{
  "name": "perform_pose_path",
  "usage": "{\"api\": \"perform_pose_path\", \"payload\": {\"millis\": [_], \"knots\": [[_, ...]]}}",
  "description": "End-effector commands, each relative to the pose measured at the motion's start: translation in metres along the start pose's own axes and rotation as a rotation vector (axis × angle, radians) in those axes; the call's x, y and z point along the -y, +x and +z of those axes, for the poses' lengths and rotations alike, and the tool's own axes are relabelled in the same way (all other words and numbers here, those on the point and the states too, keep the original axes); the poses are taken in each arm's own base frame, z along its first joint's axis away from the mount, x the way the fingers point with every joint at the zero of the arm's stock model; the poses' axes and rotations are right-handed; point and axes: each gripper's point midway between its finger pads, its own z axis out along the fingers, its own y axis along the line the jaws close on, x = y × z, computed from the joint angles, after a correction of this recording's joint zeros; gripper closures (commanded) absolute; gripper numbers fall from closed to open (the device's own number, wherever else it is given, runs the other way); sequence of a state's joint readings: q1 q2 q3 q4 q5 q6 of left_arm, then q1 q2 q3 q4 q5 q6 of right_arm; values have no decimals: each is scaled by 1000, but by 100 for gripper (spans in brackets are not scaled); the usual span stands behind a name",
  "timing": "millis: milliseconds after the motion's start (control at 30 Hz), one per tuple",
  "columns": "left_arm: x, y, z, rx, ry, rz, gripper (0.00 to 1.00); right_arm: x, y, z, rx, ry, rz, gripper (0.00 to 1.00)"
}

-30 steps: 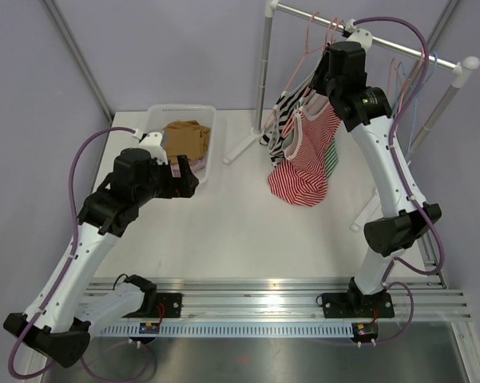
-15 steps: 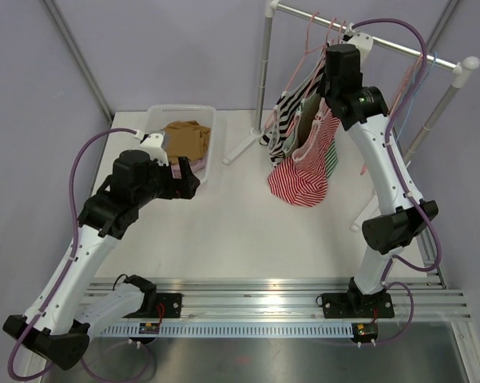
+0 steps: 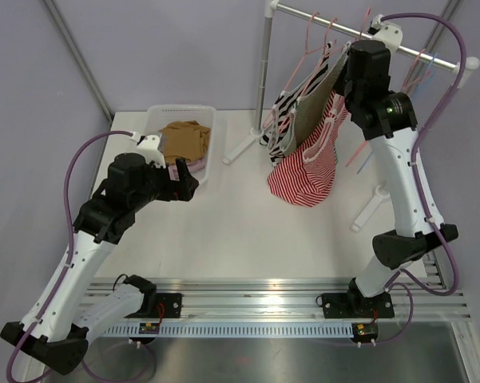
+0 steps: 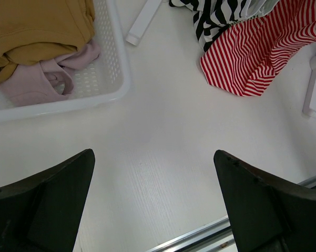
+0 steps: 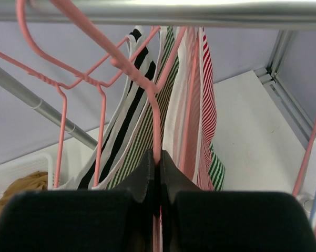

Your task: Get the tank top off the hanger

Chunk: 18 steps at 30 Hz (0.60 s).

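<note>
Several striped tank tops hang on pink wire hangers from the clothes rail (image 3: 303,13): a red-and-white one (image 3: 303,179) (image 4: 263,52) in front, with black-and-white (image 3: 275,112) and green-striped (image 5: 142,136) ones beside it. My right gripper (image 3: 341,62) (image 5: 158,157) is up at the rail, shut on the thin pink wire of one hanger (image 5: 155,121) just below its hook. Which top that hanger carries I cannot tell. My left gripper (image 3: 190,179) (image 4: 152,199) hovers open over the table beside the basket, nothing between its fingers.
A white plastic basket (image 3: 212,152) (image 4: 115,68) with mustard and pink clothes stands at the back left. The rack's white feet (image 3: 243,148) (image 3: 367,211) rest on the table. More hangers, pink and blue (image 3: 419,68), hang at the rail's right end.
My right gripper has shut on the pink hanger wire and risen up and to the right along the rail, pulling the hanging tops with it. The left arm barely shifted.
</note>
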<state>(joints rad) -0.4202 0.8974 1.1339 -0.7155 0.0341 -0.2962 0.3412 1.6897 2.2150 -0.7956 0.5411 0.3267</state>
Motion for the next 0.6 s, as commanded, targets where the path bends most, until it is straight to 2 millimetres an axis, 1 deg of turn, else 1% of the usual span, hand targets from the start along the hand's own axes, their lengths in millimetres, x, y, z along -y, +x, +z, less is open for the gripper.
{"api": "perform_pose_path", "payload": {"millis": [0, 67, 100, 133, 167, 200, 233, 267, 300, 333, 367, 400, 433, 467, 500, 533, 567], "knots": [[16, -21, -10, 74, 72, -9, 1, 9, -53, -46, 126, -39, 92, 100], [23, -31, -15, 99, 92, -22, 1, 10, -51, -56, 118, -65, 106, 100], [26, -37, -18, 118, 102, -26, 1, 8, -38, -56, 82, -88, 94, 100], [32, -45, -23, 140, 120, -37, 1, 12, -44, -73, 96, -118, 111, 100], [35, -51, -26, 156, 130, -42, 1, 8, -40, -80, 80, -163, 113, 100], [40, -58, -28, 177, 144, -47, 1, 12, -35, -94, 71, -201, 113, 100], [49, -63, -31, 187, 167, -52, 1, 12, -31, -102, 62, -230, 112, 100], [57, -76, -38, 220, 191, -51, 1, 13, -28, -109, 52, -253, 111, 100], [63, -83, -40, 240, 202, -48, 1, 7, -15, -118, 12, -315, 98, 100], [70, -88, -39, 245, 207, -41, 1, 13, -14, -135, 5, -339, 90, 100], [78, -101, -46, 276, 221, -35, 1, 10, -11, -147, -14, -395, 86, 100], [80, -110, -47, 303, 209, -30, 1, 13, -9, -162, -14, -433, 75, 100], [89, -112, -42, 294, 222, -17, 1, 17, -4, -172, -32, -450, 66, 100], [95, -118, -42, 307, 231, -10, 1, 15, 3, -181, -56, -496, 60, 100], [102, -134, -49, 346, 238, 1, 1, 18, 0, -202, -38, -548, 54, 100], [115, -133, -40, 328, 255, 20, 1, 16, 4, -213, -49, -595, 48, 100], [123, -144, -42, 359, 272, 31, 1, 11, 9, -228, -76, -667, 38, 100]]}}
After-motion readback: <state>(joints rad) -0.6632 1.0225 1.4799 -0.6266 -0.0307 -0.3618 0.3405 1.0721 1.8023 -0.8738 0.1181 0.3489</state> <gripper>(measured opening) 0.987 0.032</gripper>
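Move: In the right hand's shut fingers is the neck of the tank top's hanger, bound for open space some 25 cm back and 5 left. The red-striped tank top's middle hangs about 20 cm below, 4 back and 5 left; the rail runs 3 cm ahead, 8 above; the green-striped top hangs some 7 left, 18 below. From the left hand the tank top lies about 15 cm ahead, 35 right and 5 below. Carrying the hanger clear of the rail, the right hand rises a little, then draws back fast, about 18 cm in all, swinging counter-clockwise some 25 degrees while keeping its pinch on the neck. Meanwhile the open left hand climbs about 13 cm and goes 7 cm right, fingers tilting up, towards the tank top without reaching it. ##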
